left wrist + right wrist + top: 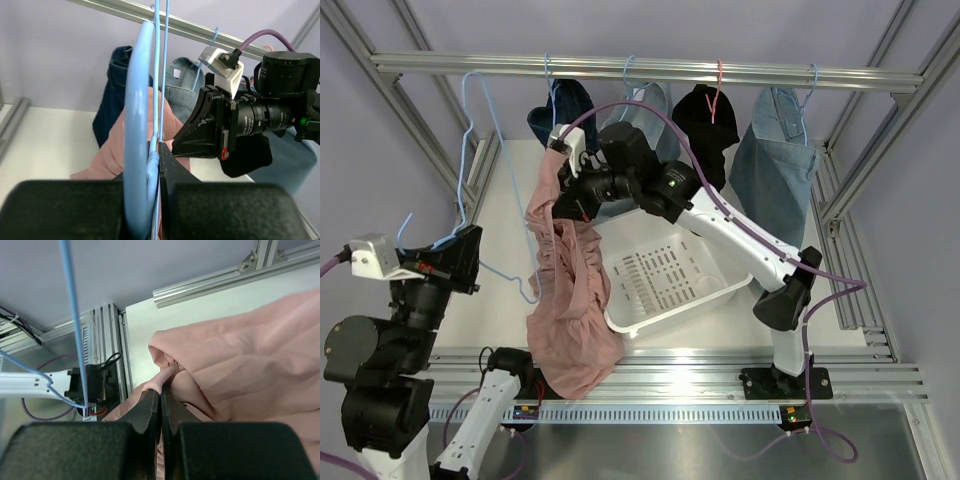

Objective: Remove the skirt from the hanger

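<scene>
The pink skirt (570, 300) hangs from my right gripper (560, 188), which is shut on its waistband, and drapes down over the table's front edge. In the right wrist view the jaws (161, 389) pinch a pink band of the skirt (240, 355). My left gripper (470, 255) is shut on the light blue wire hanger (466, 150) at the left, held upright. The left wrist view shows the hanger (136, 115) clamped at my fingertips (158, 150), with the skirt (112, 155) behind it. The hanger's lower wire ends close to the skirt's left edge; I cannot tell if they touch.
A white basket (670, 275) sits on the table right of the skirt. Several garments hang on the back rail (620, 68): dark jeans (565, 110), light denim (648, 105), a black piece (708, 125), a blue denim piece (775, 170). Frame posts stand on both sides.
</scene>
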You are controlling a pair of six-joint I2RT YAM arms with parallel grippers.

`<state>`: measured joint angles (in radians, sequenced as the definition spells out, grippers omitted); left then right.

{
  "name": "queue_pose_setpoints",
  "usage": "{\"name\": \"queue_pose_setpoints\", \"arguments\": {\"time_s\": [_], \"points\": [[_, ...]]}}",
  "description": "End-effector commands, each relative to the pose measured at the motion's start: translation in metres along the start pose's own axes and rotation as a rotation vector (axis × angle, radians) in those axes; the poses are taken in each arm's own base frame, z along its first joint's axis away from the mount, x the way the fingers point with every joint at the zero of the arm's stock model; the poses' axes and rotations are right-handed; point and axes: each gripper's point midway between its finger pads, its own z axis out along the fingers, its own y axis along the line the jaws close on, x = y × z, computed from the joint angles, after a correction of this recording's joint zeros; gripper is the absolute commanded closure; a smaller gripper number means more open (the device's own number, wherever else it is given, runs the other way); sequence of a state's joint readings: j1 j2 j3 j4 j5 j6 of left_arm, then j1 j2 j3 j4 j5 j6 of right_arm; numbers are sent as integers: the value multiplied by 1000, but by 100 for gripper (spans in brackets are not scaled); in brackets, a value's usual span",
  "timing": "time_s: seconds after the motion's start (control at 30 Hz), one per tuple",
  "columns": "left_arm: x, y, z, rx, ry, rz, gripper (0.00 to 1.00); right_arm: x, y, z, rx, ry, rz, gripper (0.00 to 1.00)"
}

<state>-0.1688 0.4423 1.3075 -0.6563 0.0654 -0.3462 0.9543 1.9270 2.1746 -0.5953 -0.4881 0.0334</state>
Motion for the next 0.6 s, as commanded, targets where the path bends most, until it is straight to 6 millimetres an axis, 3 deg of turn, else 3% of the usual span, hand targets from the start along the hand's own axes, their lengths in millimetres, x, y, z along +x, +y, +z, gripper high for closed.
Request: {"name": "queue_pose_setpoints", "arguments": {"time_s": [0.0,0.17,0.37,0.47,0.57], "points": [[-34,7,-28,-71,-119,38,100,-58,21,-19,-11,-140,-89,100],[-37,9,-43,-88,-133,43,100,-41,45,-6,-86,-94,-131,100],[-32,10,-47,-90,-121,39,100,-24,51,8,-92,-52,-184,100],[-33,9,-50,-85,-121,37,100,3,43,26,-62,11,-197,100],[-28,5,-48,-64,-95,32,100,52,26,50,-28,129,-191,97]]}}
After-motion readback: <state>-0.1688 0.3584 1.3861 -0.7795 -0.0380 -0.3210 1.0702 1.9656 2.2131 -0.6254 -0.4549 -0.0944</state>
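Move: The left hand already pinches the bare blue hanger; the skirt hangs with its middle about 12 cm to its right, 9 cm ahead and 26 cm below. The right hand holds the gathered top of that skirt, the skirt's middle straight below by some 18 cm. From the right hand the white basket lies roughly 22 cm right, 5 cm ahead and 30 cm down; the dark jeans hang about 22 cm straight ahead, 5 cm lower. Both hands draw back and to the left side by side, the right about 5 cm away from the basket with the skirt still pinched in its shut fingers, rising a couple of centimetres first and then sinking some 3 cm while its wrist turns by about ten degrees. The left keeps its grip on the hanger and pulls it back some 4 cm and a little left at nearly the same height, stopping halfway while the right is still travelling, so the hanger stays beside the skirt without being drawn farther from it. ##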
